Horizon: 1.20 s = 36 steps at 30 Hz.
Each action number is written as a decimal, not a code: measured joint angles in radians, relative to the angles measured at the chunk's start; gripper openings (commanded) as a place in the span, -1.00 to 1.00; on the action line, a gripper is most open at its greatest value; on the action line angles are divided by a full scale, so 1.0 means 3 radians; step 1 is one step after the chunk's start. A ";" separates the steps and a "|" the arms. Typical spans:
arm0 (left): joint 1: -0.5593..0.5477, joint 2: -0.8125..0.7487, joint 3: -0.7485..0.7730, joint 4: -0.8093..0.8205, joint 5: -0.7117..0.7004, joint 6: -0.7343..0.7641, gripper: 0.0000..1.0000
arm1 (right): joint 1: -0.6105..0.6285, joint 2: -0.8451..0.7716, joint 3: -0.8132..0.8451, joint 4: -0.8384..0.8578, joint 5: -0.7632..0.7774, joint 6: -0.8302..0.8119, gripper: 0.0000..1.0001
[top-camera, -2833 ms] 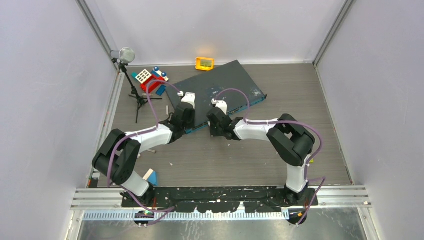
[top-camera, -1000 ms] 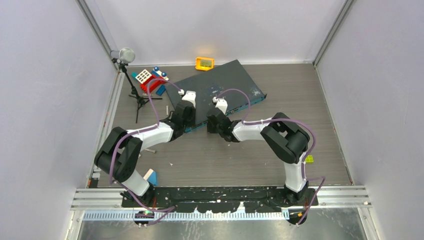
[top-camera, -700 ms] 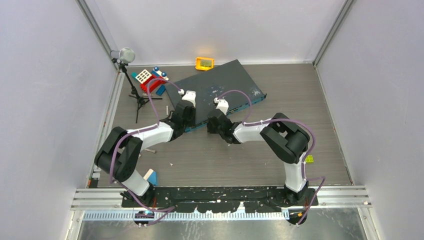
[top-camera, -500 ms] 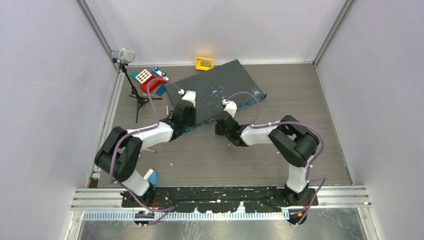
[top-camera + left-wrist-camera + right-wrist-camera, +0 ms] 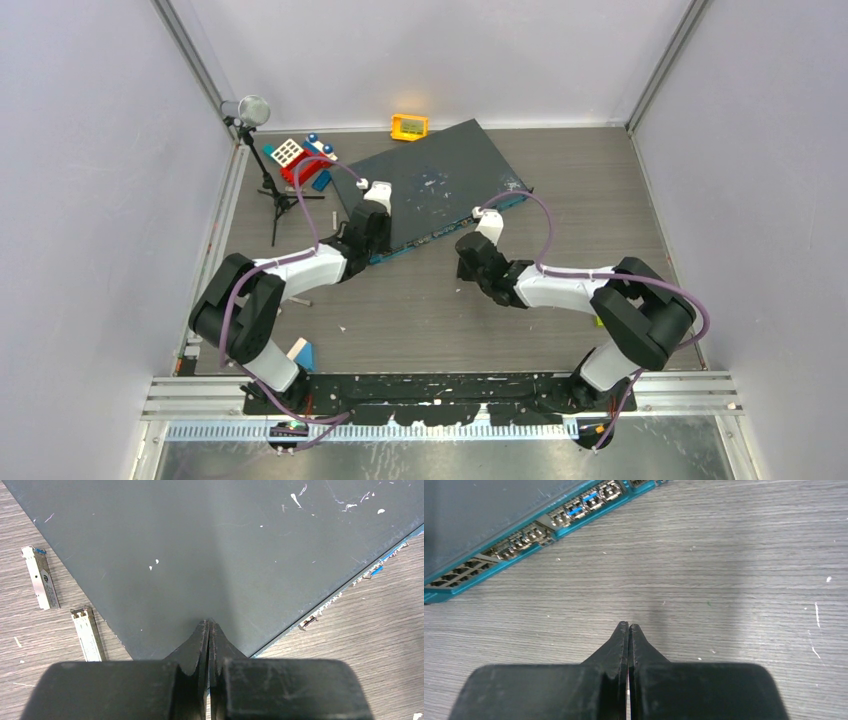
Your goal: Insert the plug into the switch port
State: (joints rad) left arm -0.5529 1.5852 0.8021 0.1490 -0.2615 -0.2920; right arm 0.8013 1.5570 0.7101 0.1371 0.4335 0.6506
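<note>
The switch [image 5: 430,180] is a flat dark-grey box lying at an angle, its teal front face toward me. The row of switch ports [image 5: 524,535] runs along that face, and some hold plugs with blue tabs [image 5: 583,501]. My left gripper [image 5: 372,222] is shut and empty, its tips [image 5: 208,623] over the switch top [image 5: 200,555] near the front left corner. Two silver plug modules [image 5: 40,577] [image 5: 87,632] lie on the table by the switch's left edge. My right gripper [image 5: 472,250] is shut and empty, its tips [image 5: 629,626] low over bare table, a short way from the teal face.
A small orange-yellow box [image 5: 409,126] sits behind the switch. Red, white and blue toy blocks [image 5: 300,160] and a small tripod stand [image 5: 265,170] are at the back left. A blue and white wedge [image 5: 303,353] lies near the left base. Walls enclose three sides.
My right arm has swung to the right, and its gripper has drawn back from the switch's front face, still shut. The left arm and the switch have not moved.
</note>
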 measured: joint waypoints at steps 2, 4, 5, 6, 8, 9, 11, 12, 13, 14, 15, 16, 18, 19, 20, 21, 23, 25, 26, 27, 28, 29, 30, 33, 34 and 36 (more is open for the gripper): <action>0.0000 -0.0001 0.0000 0.0000 0.0000 0.0000 -1.00 | 0.0000 -0.0004 -0.0032 -0.0008 0.0010 -0.0001 -0.94; 0.0000 -0.0005 0.0000 0.0000 0.0000 0.0001 -1.00 | 0.0000 -0.0005 -0.0075 -0.0009 0.0013 -0.0001 -0.94; 0.0004 -0.0010 0.0000 -0.0001 0.0000 0.0000 -1.00 | 0.0000 -0.0005 -0.0097 -0.0010 0.0013 -0.0001 -0.94; 0.0004 -0.0018 -0.0001 -0.0008 -0.0001 0.0000 -1.00 | 0.0000 -0.0005 -0.0113 -0.0011 0.0011 -0.0001 -0.94; 0.0003 -0.0041 -0.0001 -0.0029 -0.0020 0.0000 -1.00 | 0.0000 -0.0006 -0.0128 -0.0010 0.0001 -0.0001 -0.94; 0.0003 -0.0053 0.0004 -0.0041 -0.0034 0.0003 -1.00 | 0.0000 -0.0008 -0.0131 -0.0008 -0.0011 -0.0001 -0.94; 0.0003 -0.0055 0.0104 -0.0141 -0.0079 0.0019 -0.92 | 0.0000 -0.0017 -0.0136 -0.0005 -0.0042 -0.0001 -0.94; 0.0004 -0.0047 0.0173 -0.0184 -0.0102 0.0032 -0.86 | 0.0000 -0.0020 -0.0136 -0.0005 -0.0052 -0.0001 -0.94; 0.0010 -0.0031 0.0278 -0.0215 -0.0128 0.0047 -0.82 | 0.0000 -0.0025 -0.0136 0.0001 -0.0064 -0.0001 -0.94; 0.0025 0.0003 0.0412 -0.0226 -0.0153 0.0055 -0.80 | 0.0000 -0.0027 -0.0136 0.0005 -0.0081 -0.0001 -0.94; 0.0041 0.0042 0.0525 -0.0221 -0.0158 0.0056 -0.76 | 0.0000 -0.0027 -0.0136 0.0011 -0.0099 -0.0001 -0.94; 0.0076 0.0113 0.0707 -0.0211 -0.0160 0.0056 -0.71 | 0.0000 -0.0027 -0.0136 0.0014 -0.0122 -0.0001 -0.94; 0.0159 0.0242 0.0919 -0.0165 -0.0158 0.0048 -0.61 | 0.0000 -0.0027 -0.0136 0.0017 -0.0156 -0.0001 -0.94; 0.0202 0.0313 0.0999 -0.0139 -0.0156 0.0046 -0.59 | 0.0000 -0.0027 -0.0136 0.0017 -0.0174 -0.0001 -0.94; 0.0259 0.0404 0.1083 -0.0104 -0.0161 0.0036 -0.57 | 0.0000 -0.0027 -0.0136 0.0017 -0.0189 -0.0001 -0.94; 0.0328 0.0529 0.1171 -0.0074 -0.0169 0.0037 -0.56 | 0.0000 -0.0027 -0.0136 0.0017 -0.0207 -0.0001 -0.94; 0.0426 0.0757 0.1289 -0.0036 -0.0179 0.0037 -0.55 | 0.0000 -0.0027 -0.0136 0.0017 -0.0233 -0.0003 -0.94; 0.0507 0.1007 0.1438 -0.0038 -0.0187 0.0038 -0.54 | 0.0000 -0.0027 -0.0136 0.0017 -0.0267 -0.0003 -0.94; 0.0543 0.1148 0.1535 -0.0039 -0.0189 0.0039 -0.54 | 0.0000 -0.0027 -0.0136 0.0015 -0.0276 -0.0003 -0.94; 0.0576 0.1333 0.1673 -0.0037 -0.0188 0.0042 -0.53 | 0.0000 -0.0027 -0.0136 0.0018 -0.0294 -0.0001 -0.94; 0.0610 0.1415 0.1733 -0.0033 -0.0188 0.0043 -0.53 | 0.0000 -0.0025 -0.0136 0.0019 -0.0309 -0.0001 -0.94; 0.0642 0.1527 0.1825 0.0000 -0.0193 0.0042 -0.52 | 0.0000 -0.0023 -0.0136 0.0024 -0.0326 -0.0001 -0.93; 0.0662 0.1591 0.1915 0.0005 -0.0188 0.0050 -0.51 | 0.0000 -0.0019 -0.0136 0.0029 -0.0334 -0.0001 -0.94; 0.0745 0.1806 0.2216 0.0014 -0.0167 0.0058 -0.42 | 0.0000 0.0013 -0.0135 0.0041 -0.0367 -0.0001 -0.94; 0.0769 0.1854 0.2276 0.0013 -0.0160 0.0058 -0.37 | 0.0000 0.0027 -0.0135 0.0039 -0.0378 -0.0001 -0.94; 0.0834 0.1979 0.2441 0.0009 -0.0136 0.0053 -0.30 | 0.0000 0.0050 -0.0131 0.0036 -0.0390 -0.0003 -0.94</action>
State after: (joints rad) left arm -0.3027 2.1788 1.5345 0.1516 -0.3023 -0.2760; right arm 0.8013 1.5719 0.6708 0.1478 0.3164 0.6498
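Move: The switch lies under the left hand's closed tips, its middle about 14 cm ahead, 10 cm to the right and 3 cm below. Its rear left corner is some 19 cm ahead and 14 cm left, and the blue brick beyond that corner roughly 17 cm ahead and 16 cm left. The nearer loose metal module lies 10 cm left and 1 cm back. From the right hand the switch's middle is about 23 cm ahead and 8 cm left. The switch's front part is left behind as the left hand lifts off its top, arcs about 21 cm forward and 5 cm left over the lid, some 7 cm up and mostly down again, and ends low near the rear edge; its fingers open to about a third while it turns some 15 degrees counter-clockwise. The empty right hand, still shut, eases about 2 cm back and 2 cm down. ##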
